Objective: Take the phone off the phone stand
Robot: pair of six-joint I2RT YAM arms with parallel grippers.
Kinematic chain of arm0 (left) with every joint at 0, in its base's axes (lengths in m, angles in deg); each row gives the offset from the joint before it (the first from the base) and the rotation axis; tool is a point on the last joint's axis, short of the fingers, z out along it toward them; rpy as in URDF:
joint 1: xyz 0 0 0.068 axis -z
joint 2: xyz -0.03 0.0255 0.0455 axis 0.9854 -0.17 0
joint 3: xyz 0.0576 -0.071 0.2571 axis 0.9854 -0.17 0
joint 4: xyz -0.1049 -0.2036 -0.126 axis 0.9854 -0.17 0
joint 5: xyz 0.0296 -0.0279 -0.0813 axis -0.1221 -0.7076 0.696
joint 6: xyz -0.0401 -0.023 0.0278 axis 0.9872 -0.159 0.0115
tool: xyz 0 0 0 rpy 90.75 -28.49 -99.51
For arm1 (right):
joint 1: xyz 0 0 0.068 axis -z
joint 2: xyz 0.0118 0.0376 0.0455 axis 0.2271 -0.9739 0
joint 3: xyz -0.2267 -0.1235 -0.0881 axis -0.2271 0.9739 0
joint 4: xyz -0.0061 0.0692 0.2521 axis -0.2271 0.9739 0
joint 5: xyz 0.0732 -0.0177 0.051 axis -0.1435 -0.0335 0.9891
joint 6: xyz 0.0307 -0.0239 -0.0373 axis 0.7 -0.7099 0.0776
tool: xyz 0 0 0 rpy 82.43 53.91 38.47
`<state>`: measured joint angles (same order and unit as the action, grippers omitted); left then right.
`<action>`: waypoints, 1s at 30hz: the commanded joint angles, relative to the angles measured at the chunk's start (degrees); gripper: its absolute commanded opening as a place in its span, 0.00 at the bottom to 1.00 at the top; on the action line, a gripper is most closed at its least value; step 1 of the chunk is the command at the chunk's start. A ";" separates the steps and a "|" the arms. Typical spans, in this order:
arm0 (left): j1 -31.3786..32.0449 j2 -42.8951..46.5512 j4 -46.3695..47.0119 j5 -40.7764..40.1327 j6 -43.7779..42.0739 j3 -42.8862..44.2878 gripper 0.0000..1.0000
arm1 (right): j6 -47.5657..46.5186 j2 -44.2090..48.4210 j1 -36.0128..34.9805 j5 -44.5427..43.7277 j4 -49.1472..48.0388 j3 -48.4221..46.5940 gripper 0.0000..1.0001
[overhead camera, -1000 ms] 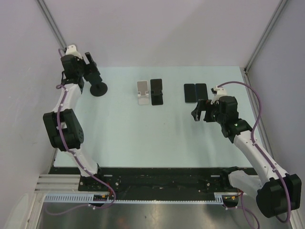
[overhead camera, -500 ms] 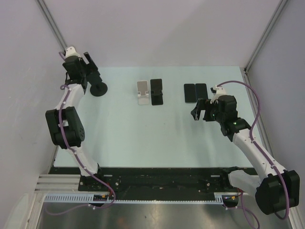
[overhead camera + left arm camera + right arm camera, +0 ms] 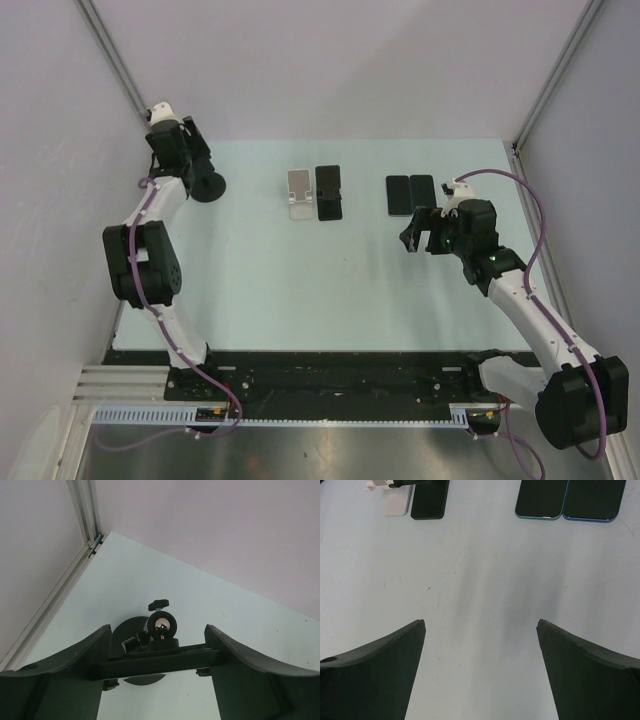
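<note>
In the far left corner stands the phone stand, with a round black base [image 3: 208, 187] and a ball head [image 3: 161, 625]. The phone [image 3: 155, 661] shows edge-on in the left wrist view as a dark bar across the stand's clamp. My left gripper [image 3: 190, 150] [image 3: 157, 645] is over it, and the bar reaches both fingers, so it is shut on the phone. In the top view the gripper hides the phone. My right gripper [image 3: 415, 232] [image 3: 481, 622] hangs open over bare table at the right, holding nothing.
Two dark phones [image 3: 398, 194] [image 3: 422, 193] lie flat at the back right. A silver stand [image 3: 298, 192] and a black stand [image 3: 328, 192] sit at the back centre. Walls and a metal corner rail [image 3: 85, 510] close in right behind the left gripper.
The left gripper has sunk a little over the stand, and its jaws have narrowed onto the phone. The right arm has hardly moved.
</note>
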<state>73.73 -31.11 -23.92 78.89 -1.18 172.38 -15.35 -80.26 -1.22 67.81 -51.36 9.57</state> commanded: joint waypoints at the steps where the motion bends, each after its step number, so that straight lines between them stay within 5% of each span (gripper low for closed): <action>1: 0.85 6.68 1.71 2.72 -2.74 -2.19 0.43 | 0.17 1.16 0.20 0.98 -2.77 -2.25 0.99; 11: 5.94 21.71 -1.89 14.48 -2.58 -13.26 0.29 | 0.43 2.22 -2.43 0.90 -3.47 -2.16 0.98; 30: 36.88 46.59 -8.31 21.18 -2.48 -33.13 0.13 | -5.89 1.25 -27.21 -3.94 -11.03 -2.16 0.98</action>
<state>106.19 9.42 -38.12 98.03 -3.09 139.14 -17.27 -78.86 -23.86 65.56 -57.04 9.57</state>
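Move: The left fingers already hold the round stand by its head, its middle some 10 cm below them. The clear mid-table spot it is taken to lies about 25 cm back and 28 cm right, some 20 cm lower. The white stand is about 28 cm right of that hand, straight across, the black stand 36 cm. From the right hand, the round stand is roughly 26 cm ahead and 58 cm left, the black stand 26 cm ahead and 24 cm left. Keeping its grip on the round stand's head, the left hand sweeps it right and back at an even height, nearly 40 cm in all and still moving, while turning about 50 degrees clockwise, towards the mid-table. The open right hand comes to meet it, about 11 cm left and 5 cm back, rising slightly and swinging some 20 degrees counter-clockwise. ##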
